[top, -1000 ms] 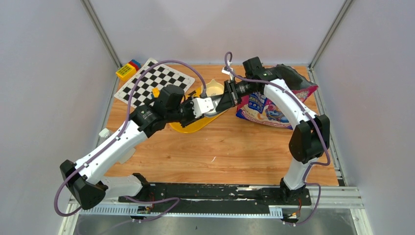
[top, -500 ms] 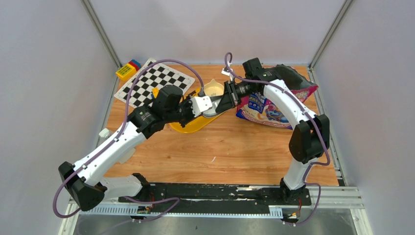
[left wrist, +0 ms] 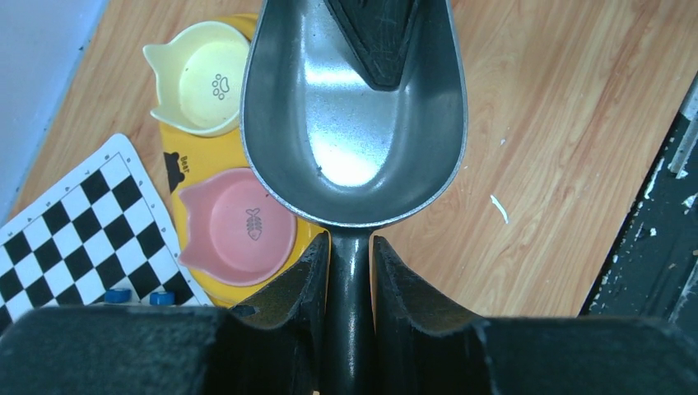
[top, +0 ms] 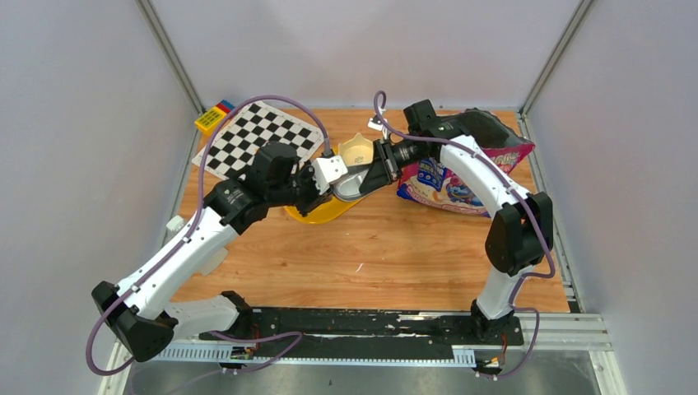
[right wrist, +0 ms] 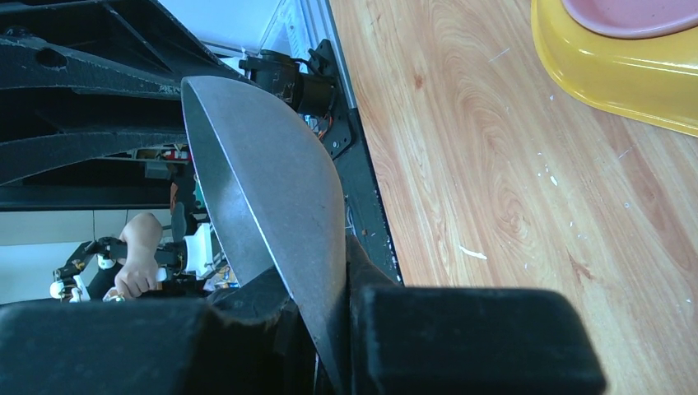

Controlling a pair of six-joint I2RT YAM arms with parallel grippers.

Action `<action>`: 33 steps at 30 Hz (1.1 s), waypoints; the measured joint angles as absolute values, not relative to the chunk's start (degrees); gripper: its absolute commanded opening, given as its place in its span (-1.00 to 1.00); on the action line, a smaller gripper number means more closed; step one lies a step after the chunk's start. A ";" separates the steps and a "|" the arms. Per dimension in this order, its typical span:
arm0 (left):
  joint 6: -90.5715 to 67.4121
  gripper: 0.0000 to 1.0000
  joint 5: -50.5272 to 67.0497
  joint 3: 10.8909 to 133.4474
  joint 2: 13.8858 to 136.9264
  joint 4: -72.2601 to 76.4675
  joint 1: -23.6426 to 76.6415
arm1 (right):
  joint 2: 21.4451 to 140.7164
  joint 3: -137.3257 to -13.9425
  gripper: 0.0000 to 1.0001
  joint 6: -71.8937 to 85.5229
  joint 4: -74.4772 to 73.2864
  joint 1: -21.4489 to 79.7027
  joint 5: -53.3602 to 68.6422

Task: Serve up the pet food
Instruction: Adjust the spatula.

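Note:
The grey scoop [top: 351, 183] hangs over the yellow feeder [top: 315, 213], held from both ends. My left gripper [left wrist: 351, 248] is shut on its handle. The scoop [left wrist: 354, 123] has an empty bowl, and a black finger [left wrist: 379, 41] of the other gripper reaches into its far end. My right gripper [right wrist: 319, 284] is shut on the wall of the scoop [right wrist: 272, 197]. Below lie the pink bowl [left wrist: 239, 226] and the cream bowl [left wrist: 202, 78], both empty. The blue-and-pink bag [top: 447, 183] lies at the right. No pet food shows.
A checkerboard [top: 255, 136] lies at the back left, with toy blocks [top: 216, 115] at its corner. The right arm arches over the bag. Both arms meet above the feeder [right wrist: 609, 78]. A black rail runs along the near table edge.
My left gripper has narrowed onto the scoop's handle. Both grippers and the scoop have barely moved over the feeder.

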State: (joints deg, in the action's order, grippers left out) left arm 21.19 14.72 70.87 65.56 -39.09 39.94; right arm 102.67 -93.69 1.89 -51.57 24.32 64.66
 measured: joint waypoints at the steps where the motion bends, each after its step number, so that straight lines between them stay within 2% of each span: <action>1: 20.82 -1.00 14.96 70.87 65.47 -39.20 39.81 | 102.67 -93.69 -0.86 1.91 -51.57 24.43 64.64; 4: 19.86 -1.00 15.79 70.89 65.12 -39.77 39.27 | 102.67 -93.69 -0.87 2.00 -51.59 24.95 64.49; 6: 19.38 -1.00 16.27 70.96 64.88 -40.29 38.98 | 102.67 -93.69 -1.00 1.93 -51.59 25.28 64.40; 9: 18.92 -0.98 16.88 71.02 64.49 -41.01 38.61 | 102.67 -93.69 -1.00 1.91 -51.62 25.71 64.53; 10: 18.90 -0.79 16.97 71.02 64.38 -41.15 38.57 | 102.67 -93.69 -1.00 1.89 -51.62 25.78 64.62; 11: 18.90 -0.69 17.06 71.02 64.31 -41.25 38.52 | 102.67 -93.73 -1.00 1.89 -51.64 25.82 64.69; 12: 18.92 -0.46 17.02 71.02 64.29 -41.25 38.52 | 102.67 -93.78 -1.00 1.87 -51.64 25.82 64.77; 14: 19.05 -0.19 16.75 71.02 64.23 -41.15 38.54 | 102.67 -93.93 -1.00 1.85 -51.64 25.80 64.86; 17: 19.68 0.02 16.36 70.96 63.81 -40.18 38.54 | 102.65 -94.17 -1.00 1.41 -51.66 25.58 65.04; 28: 20.36 0.35 16.12 70.98 61.34 -37.47 38.15 | 102.50 -94.17 -1.00 0.75 -51.77 23.03 68.23; 33: 20.62 0.37 16.95 70.98 61.36 -37.45 38.15 | 102.10 -94.26 -1.00 0.97 -51.81 22.94 69.58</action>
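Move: The spatula's handle is between the closed left fingers; its scoop lies about 7 cm to the right, 2 ahead and 3 lower. From that hand the pink bowl is some 10 cm ahead, 2 left and 20 below, the cream bowl about 18 ahead, 6 right, equally low. The right fingers pinch the scoop's far end, the scoop's middle being roughly 4 cm to their left, level fore and aft, 2 lower. Left fingers open off the spatula's handle, rising about 3 cm; the right keeps its pinch, rising 2 cm. ##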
